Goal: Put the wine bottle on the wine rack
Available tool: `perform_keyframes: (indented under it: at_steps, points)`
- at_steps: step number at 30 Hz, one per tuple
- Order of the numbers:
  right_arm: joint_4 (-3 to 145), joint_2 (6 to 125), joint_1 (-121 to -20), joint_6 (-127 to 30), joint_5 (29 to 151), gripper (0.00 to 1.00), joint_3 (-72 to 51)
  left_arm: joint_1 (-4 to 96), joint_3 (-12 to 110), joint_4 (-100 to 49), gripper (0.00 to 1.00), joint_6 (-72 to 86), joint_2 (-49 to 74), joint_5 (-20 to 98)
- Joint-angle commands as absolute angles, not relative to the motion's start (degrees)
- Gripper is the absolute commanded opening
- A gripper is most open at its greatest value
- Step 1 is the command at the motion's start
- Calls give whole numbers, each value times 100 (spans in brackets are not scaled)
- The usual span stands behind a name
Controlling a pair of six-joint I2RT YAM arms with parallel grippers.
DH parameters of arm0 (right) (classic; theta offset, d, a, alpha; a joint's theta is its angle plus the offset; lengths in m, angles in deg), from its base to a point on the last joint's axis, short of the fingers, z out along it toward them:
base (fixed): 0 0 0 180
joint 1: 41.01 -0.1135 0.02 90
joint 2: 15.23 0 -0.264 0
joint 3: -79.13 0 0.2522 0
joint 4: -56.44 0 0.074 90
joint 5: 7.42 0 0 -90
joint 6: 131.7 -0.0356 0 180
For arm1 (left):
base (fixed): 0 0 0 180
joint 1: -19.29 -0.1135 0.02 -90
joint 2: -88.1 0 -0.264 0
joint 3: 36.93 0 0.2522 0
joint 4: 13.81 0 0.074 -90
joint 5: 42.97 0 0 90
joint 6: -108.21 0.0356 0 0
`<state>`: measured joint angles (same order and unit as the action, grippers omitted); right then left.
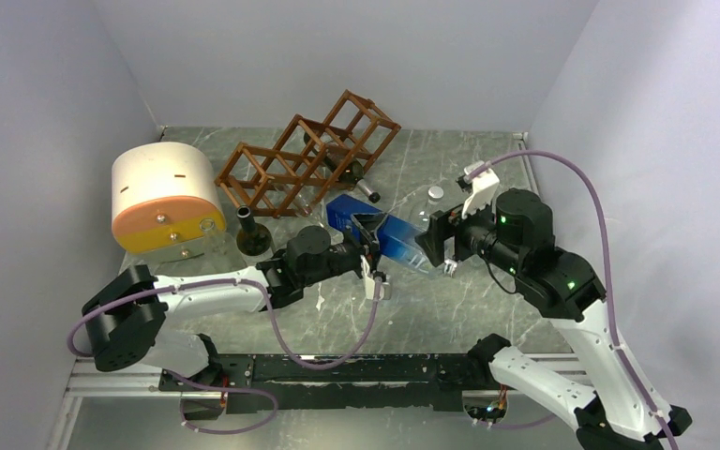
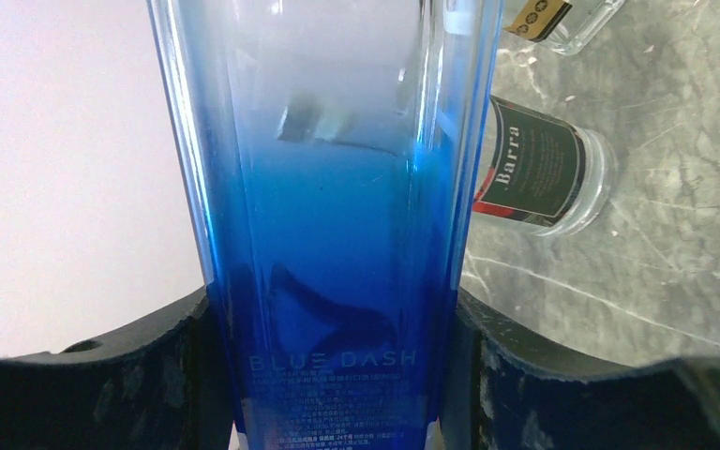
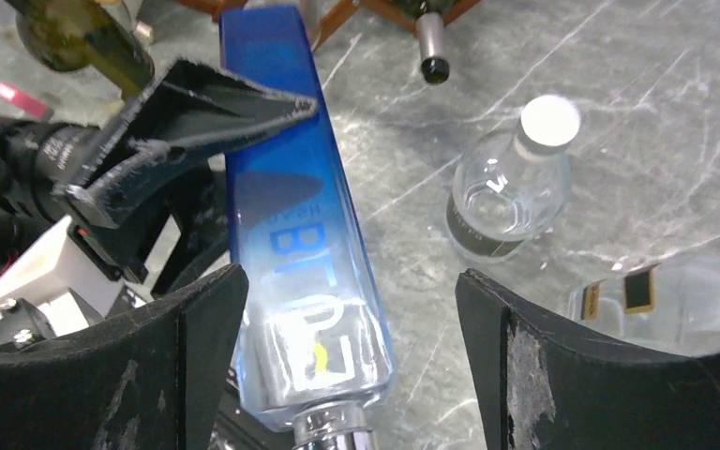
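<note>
The wine bottle [image 1: 380, 234] is a tall blue-to-clear square bottle marked BLUE DASH, held lying between the two arms above the table. My left gripper [image 1: 371, 246] is shut on its blue lower body [image 2: 337, 234], with one finger pressed against each side. My right gripper [image 3: 349, 286] stands open around the clear shoulder and silver neck [image 3: 323, 366]; its left finger is close to the glass and its right finger is well apart. The reddish-brown wine rack [image 1: 305, 157] stands behind the bottle at the back of the table.
A cream-and-orange cylinder [image 1: 161, 197] sits at the left. A dark bottle [image 1: 248, 230] stands beside it. A bottle neck [image 3: 428, 37] pokes out of the rack. A clear white-capped bottle [image 3: 511, 187] and a clear glass item [image 3: 675, 300] lie to the right.
</note>
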<state>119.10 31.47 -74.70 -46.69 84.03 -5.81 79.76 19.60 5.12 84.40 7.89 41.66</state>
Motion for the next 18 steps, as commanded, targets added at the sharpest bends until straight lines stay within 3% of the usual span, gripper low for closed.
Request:
perform_keyframes:
  at_steps: [1, 18]
  points:
    - [11994, 3140, -7450, -4592, 8921, 86, -284, 7976, 2429, 1375, 7, 9409, 1207, 3812]
    - [11872, 3370, -7449, -4603, 9660, 81, 112, 7976, 2545, 1193, 7, 9936, 1298, 3923]
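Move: The blue bottle is already in my left hand, its middle about 3 cm right of and 3 cm behind that hand's point, with its neck pointing back and to the right. From my empty, open right hand its middle lies roughly 5 cm to the left, 1 cm ahead and 8 cm below. From the right hand, the white-capped clear bottle stands some 14 cm ahead and 3 cm right, and the gold-label bottle 13 cm ahead and 17 cm right, both about 17 cm lower. I lower my right hand about 5.5 cm and carry it 3 cm left onto the neck-side half of the blue bottle, tipping the fingers some 10 degrees further down and swinging them a little counter-clockwise, wide open to either side of the bottle. Meanwhile my left hand keeps its grip, rising a couple of centimetres and rolling so the bottle's foot end tips up. ##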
